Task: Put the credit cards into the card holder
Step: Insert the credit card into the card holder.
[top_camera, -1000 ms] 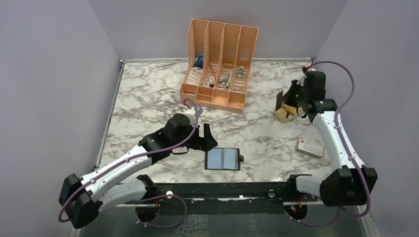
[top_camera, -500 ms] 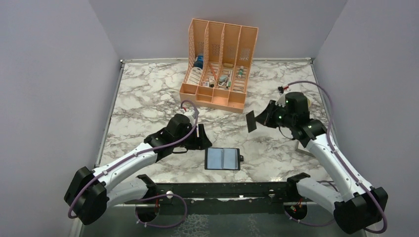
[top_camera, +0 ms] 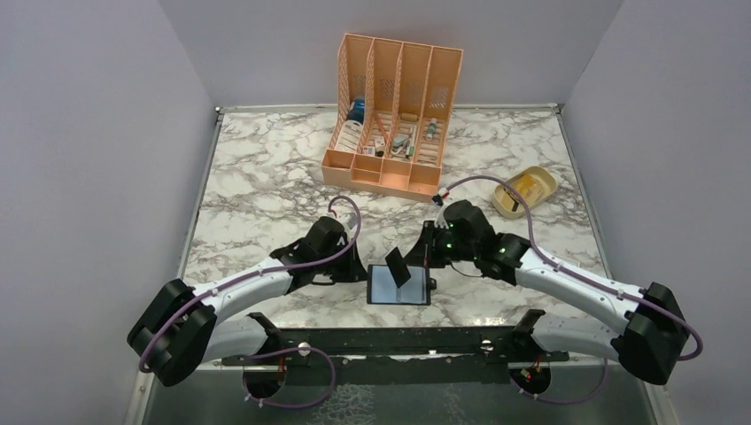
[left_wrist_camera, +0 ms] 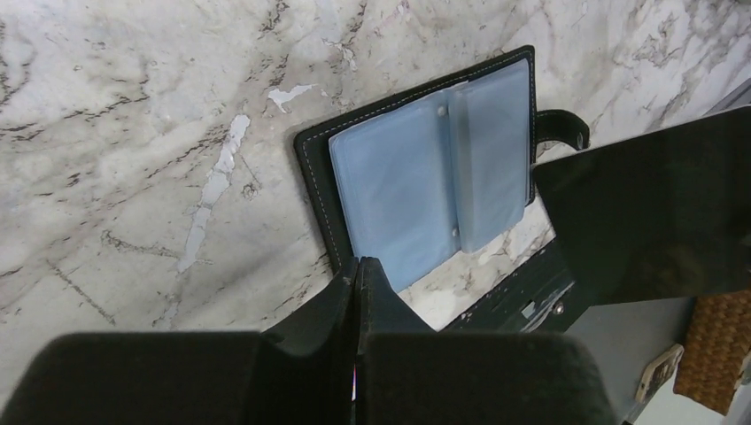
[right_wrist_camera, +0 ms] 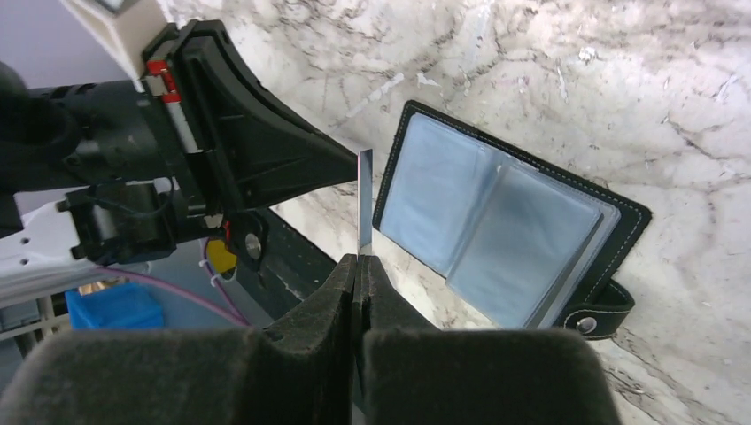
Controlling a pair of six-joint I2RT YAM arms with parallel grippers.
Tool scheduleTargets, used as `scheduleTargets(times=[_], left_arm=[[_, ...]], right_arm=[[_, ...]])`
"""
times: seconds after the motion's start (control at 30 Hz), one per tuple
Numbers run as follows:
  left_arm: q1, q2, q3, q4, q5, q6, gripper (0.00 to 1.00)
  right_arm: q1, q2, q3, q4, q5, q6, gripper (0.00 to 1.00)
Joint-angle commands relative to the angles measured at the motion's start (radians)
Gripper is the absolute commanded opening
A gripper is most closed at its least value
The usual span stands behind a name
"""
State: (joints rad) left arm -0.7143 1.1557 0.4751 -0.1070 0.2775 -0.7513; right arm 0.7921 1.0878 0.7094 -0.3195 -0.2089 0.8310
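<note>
The card holder (top_camera: 400,290) lies open on the marble near the front edge, grey-blue pockets up (left_wrist_camera: 434,168) (right_wrist_camera: 496,221). A dark credit card (top_camera: 398,266) hangs tilted just above its left half, with my right gripper (top_camera: 413,261) shut on it. That card shows edge-on in the right wrist view (right_wrist_camera: 364,199) and as a broad dark sheet in the left wrist view (left_wrist_camera: 655,212). My left gripper (top_camera: 359,268) is shut, nothing visible between its fingers, its tips (left_wrist_camera: 357,263) at the holder's left border. I cannot tell whether they press on it.
The tall orange organizer (top_camera: 394,115) stands at the back centre. A beige oval dish (top_camera: 547,180) with something dark in it sits at the back right. The black front rail (top_camera: 398,336) runs just beyond the holder's near side.
My right arm swung from the dish at the back right to above the holder, carrying the dark card. My left gripper closed and moved to the holder's left border.
</note>
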Motion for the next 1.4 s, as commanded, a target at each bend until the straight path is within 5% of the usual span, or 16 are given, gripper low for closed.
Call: scheduleTargets(times=[0.0, 1.37], left_arm=[[0.006, 0.041, -0.019, 0.1, 0.082, 0.006, 0.0], [0.006, 0.15, -0.066, 0.145, 0.093, -0.001, 0.02]], right_arm=[[0.047, 0.053, -0.031, 0.114, 0.072, 0.081, 0.01], [0.056, 0.056, -0.252, 0.14, 0.183, 0.102, 0.01]])
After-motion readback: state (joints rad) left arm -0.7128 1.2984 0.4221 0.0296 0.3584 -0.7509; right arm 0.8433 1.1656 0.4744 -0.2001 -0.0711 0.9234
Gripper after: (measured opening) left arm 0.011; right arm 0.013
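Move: The right hand holds a black card. From it the open card holder's middle lies some 12 cm below, about 2 cm to the left and 2 cm back. The holder's clasp strap is roughly 6 cm to the right and 2 cm back, at the same depth. From the left hand, already shut, the holder's middle lies about 8 cm to the right, roughly 1 cm nearer the base and 4 cm below. The left hand's shut fingertips come down onto the holder's left margin, sinking about 3 cm with a slight drift back. Meanwhile the right hand, keeping its pinch on the card, lowers it some 10 cm onto the right-hand leaf beside the centre fold, easing right and back as its fingers tip some 10 degrees steeper, and slows almost to a stop. ##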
